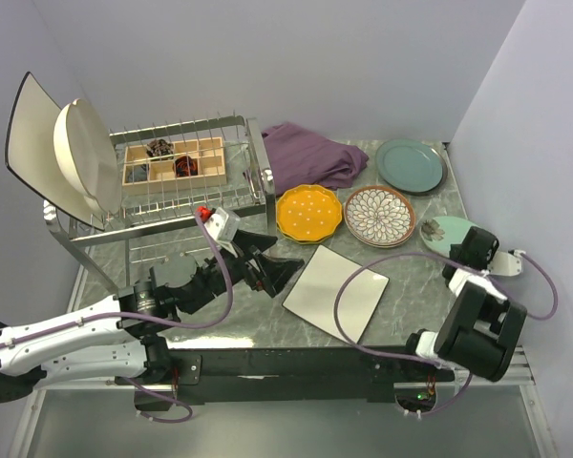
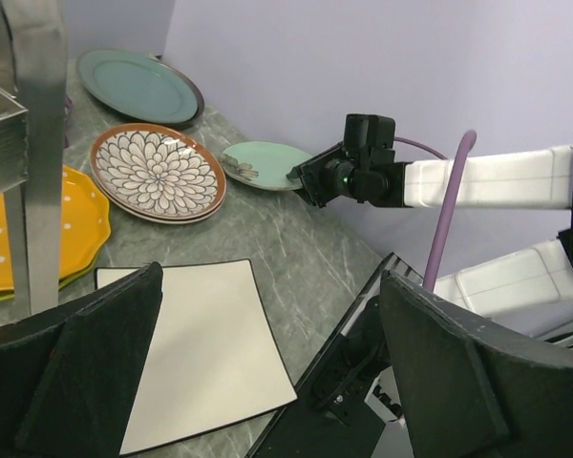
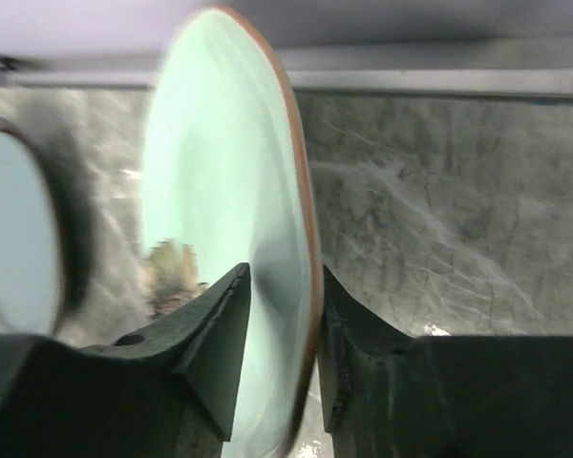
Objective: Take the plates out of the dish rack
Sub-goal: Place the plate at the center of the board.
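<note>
In the dish rack (image 1: pixel 186 196) at the back left, a large white square plate with a dark rim (image 1: pixel 29 134) and a round cream plate (image 1: pixel 84 157) stand on edge. On the table lie a white square plate (image 1: pixel 336 291), an orange dotted one (image 1: pixel 308 212), a brown-patterned one (image 1: pixel 380 215) and a teal one (image 1: pixel 411 165). A mint plate (image 1: pixel 446 232) rests at the right edge. My right gripper (image 3: pixel 285 286) straddles its rim (image 3: pixel 220 172) with the jaws parted, a gap on the left side. My left gripper (image 1: pixel 267 260) hovers open and empty near the white square plate (image 2: pixel 201 353).
A wooden compartment box (image 1: pixel 172 160) sits on the rack's top tier. A purple cloth (image 1: pixel 310 153) is bunched behind the orange plate. A rack leg (image 2: pixel 33 143) stands close to my left gripper. Walls close in at the right and the back.
</note>
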You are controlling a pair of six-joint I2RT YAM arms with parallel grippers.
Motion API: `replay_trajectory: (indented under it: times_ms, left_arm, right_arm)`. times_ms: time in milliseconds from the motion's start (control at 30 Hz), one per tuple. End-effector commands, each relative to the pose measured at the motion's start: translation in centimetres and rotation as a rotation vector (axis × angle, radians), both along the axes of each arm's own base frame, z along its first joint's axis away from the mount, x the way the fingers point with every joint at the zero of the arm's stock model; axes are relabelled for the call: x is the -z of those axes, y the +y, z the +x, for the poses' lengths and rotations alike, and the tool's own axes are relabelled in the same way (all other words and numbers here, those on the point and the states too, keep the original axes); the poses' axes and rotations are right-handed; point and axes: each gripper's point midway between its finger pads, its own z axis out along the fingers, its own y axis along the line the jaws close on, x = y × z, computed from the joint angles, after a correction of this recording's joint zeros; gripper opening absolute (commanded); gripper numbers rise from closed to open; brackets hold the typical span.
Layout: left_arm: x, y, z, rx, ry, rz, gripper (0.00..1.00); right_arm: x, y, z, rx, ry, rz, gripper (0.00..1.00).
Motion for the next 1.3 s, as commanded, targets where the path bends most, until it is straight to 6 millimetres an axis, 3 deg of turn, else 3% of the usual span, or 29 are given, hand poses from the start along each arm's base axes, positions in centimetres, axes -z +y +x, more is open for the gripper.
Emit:
replay_trajectory:
  times_ms: [0, 167, 200, 400, 500, 667, 867, 1067, 1167, 1200, 1267]
  left_arm:
    - [-1.4, 0.8, 0.2, -0.029, -0.031, -0.055, 1.00]
    - [-1.7, 1.2, 0.2, -0.041, -0.031, -0.073, 1.00]
    - [-1.6, 1.4, 0.3, -0.046, -0.032, -0.069, 1.00]
    - [-2.1, 2.5, 0.4, -0.075, -0.038, -0.098, 0.99]
    - [-2.2, 2.8, 0.4, -0.076, -0.040, -0.104, 0.99]
    - [-2.1, 2.8, 0.6, -0.087, -0.038, -0.098, 0.99]
    - [-2.1, 2.8, 0.6, -0.092, -0.037, -0.099, 0.99]
    - [-2.1, 2.9, 0.6, -0.090, -0.038, -0.101, 0.99]
    - [-2.2, 2.9, 0.5, -0.087, -0.041, -0.104, 0.99]
    - [-2.2, 2.9, 0.5, -0.088, -0.042, -0.103, 1.00]
    - [-2.0, 2.9, 0.7, -0.097, -0.042, -0.093, 0.99]
  right_arm:
    - [0.4, 0.5, 1.7, -0.086, 0.091, 0.074, 0.42]
    - [2.9, 0.5, 3.1, -0.149, 0.229, 0.156, 0.47]
    - [2.9, 0.5, 3.5, -0.168, 0.227, 0.152, 0.43]
    - [2.0, 1.0, 4.7, -0.223, 0.188, 0.143, 0.47]
    - [2.8, 1.2, 5.0, -0.232, 0.238, 0.167, 0.46]
    - [2.2, 0.9, 5.1, -0.221, 0.289, 0.143, 0.57]
    - [2.3, 0.1, 4.0, -0.160, 0.364, 0.137, 0.62]
    - [0.0, -1.1, 2.6, -0.081, 0.389, 0.086, 0.62]
    - [-2.9, -0.5, 3.1, -0.130, 0.349, 0.027, 0.62]
    - [-4.9, -0.3, 3.7, -0.152, 0.301, -0.010, 0.62]
    - [-7.2, 2.1, 5.3, -0.297, 0.254, -0.058, 0.63]
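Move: The pale green plate hangs by its rim between the right hand's already loosening fingers, its middle about 5 cm ahead, 5 cm left and 2 cm lower. Its spot is the bare counter some 9 cm ahead, 7 cm left and 5 cm down. The flower plate lies 12 cm ahead and 27 cm left, the teal plate 28 cm ahead and 17 cm left, both some 4 cm lower. From the left hand the green plate is about 24 cm ahead, 53 cm right and 32 cm below. Forward about 5 cm and down some 2 to 3 cm, the right hand takes the green plate towards the bare spot beside the flower plate. The fingers part further around its rim and the wrist tips down about 20 degrees; the hand then draws back some 3 cm and finally starts to rise. The left hand, empty and open, drifts nearly 3 cm left. ##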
